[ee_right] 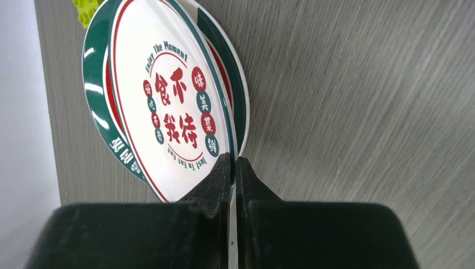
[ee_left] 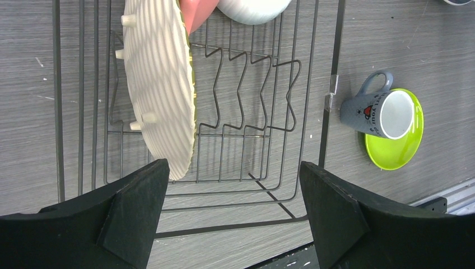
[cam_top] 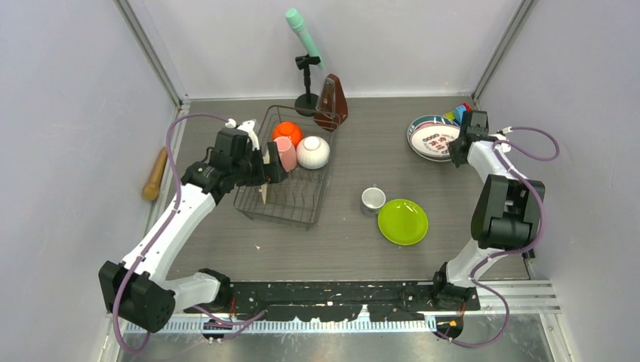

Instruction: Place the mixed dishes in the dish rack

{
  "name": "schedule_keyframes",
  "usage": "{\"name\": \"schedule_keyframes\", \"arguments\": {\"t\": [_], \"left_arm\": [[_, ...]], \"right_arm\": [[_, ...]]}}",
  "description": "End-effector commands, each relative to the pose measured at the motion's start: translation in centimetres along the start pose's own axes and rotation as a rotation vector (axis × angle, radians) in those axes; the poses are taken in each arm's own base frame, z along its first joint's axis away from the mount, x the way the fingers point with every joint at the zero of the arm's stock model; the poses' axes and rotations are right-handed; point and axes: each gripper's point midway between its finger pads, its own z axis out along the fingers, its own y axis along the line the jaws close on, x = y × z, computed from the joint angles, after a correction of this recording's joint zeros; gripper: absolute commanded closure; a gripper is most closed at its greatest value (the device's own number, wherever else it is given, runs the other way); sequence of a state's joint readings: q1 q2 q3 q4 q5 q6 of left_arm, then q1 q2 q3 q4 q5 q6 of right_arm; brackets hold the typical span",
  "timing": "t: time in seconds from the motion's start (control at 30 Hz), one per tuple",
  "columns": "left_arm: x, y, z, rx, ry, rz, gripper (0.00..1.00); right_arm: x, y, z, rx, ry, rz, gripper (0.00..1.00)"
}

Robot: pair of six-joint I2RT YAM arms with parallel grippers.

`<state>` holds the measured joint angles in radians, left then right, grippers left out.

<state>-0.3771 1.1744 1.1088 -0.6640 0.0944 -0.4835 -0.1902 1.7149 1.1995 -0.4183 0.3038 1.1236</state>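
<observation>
The dish rack (cam_top: 302,204) holds an orange bowl (cam_top: 287,131), a pink mug (cam_top: 285,154), a white bowl (cam_top: 313,151) and a tan woven plate (cam_top: 263,195) standing on edge in its slots. My left gripper (cam_top: 269,170) hovers over the rack's near part, open and holding nothing; in the left wrist view the woven plate (ee_left: 159,84) stands just beyond my left gripper (ee_left: 232,193). At the far right, two stacked white plates (cam_top: 430,138) lie on the table. My right gripper (ee_right: 235,163) is shut on the rim of the top white plate (ee_right: 162,106). A small cup (cam_top: 373,199) sits beside the lime-green plate (cam_top: 402,222).
A brown metronome (cam_top: 332,102) and a teal microphone (cam_top: 303,34) on a black stand are behind the rack. Coloured toy blocks (cam_top: 459,113) lie behind the white plates. A wooden stick (cam_top: 155,174) lies at the left wall.
</observation>
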Motion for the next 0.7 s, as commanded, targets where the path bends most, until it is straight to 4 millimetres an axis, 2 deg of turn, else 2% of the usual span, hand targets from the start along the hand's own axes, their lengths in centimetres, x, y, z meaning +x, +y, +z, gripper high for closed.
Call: {"name": "schedule_keyframes", "arguments": {"t": [0.0,0.17,0.3,0.43,0.53,0.67], "left_arm": [[-2.2,-1.2,-1.6,0.045,-0.076,0.022,0.11],[-2.2,-1.7,-1.9,0.072,-0.076,0.023,0.11],[-2.3,-1.9,-2.0,0.083,-0.077,0.019,0.11],[-2.2,-2.1,-2.1,0.092,-0.074,0.013,0.11],[-2.1,-2.2,-2.0,0.098,-0.070,0.008,0.11],[-2.0,-2.2,-2.1,0.098,-0.070,0.008,0.12]], "right_arm": [[-1.0,1.3,-3.4,-0.089,0.007,-0.023,0.99],[-0.3,3.2,-6.2,-0.247,0.066,-0.038,1.00],[0.6,3.3,-7.3,-0.304,0.109,-0.034,1.00],[1.6,2.3,-7.1,-0.305,0.132,-0.026,1.00],[2.7,0.5,-5.8,-0.267,0.149,-0.022,1.00],[3.9,-0.2,-4.6,-0.280,0.174,-0.033,1.00]]}}
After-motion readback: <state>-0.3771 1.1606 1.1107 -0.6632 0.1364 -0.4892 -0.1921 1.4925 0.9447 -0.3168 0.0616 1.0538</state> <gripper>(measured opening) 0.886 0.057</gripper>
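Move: The right hand already pinches the near-right rim of the upper white plate. The rack's empty near section lies roughly 50 cm to its left, 10 cm back and 4 cm lower; the upturned white bowl is about 44 cm left and level with it. The blue-grey mug sits some 25 cm left and 12 cm back, the green-rimmed plate about 7 cm left and 6 cm ahead, below. From the left hand, the empty section is about 4 cm ahead, 4 cm right and 16 cm down. Keep the right fingers shut on the white plate's rim and carry it off the green-rimmed plate, left and back towards the rack, some 5 cm left and 4 cm back. Arch the path: rise about 3 cm, then sink again to the starting height. Turn the wrist some 10 degrees counter-clockwise on the way, with a slight roll raising its left side. ##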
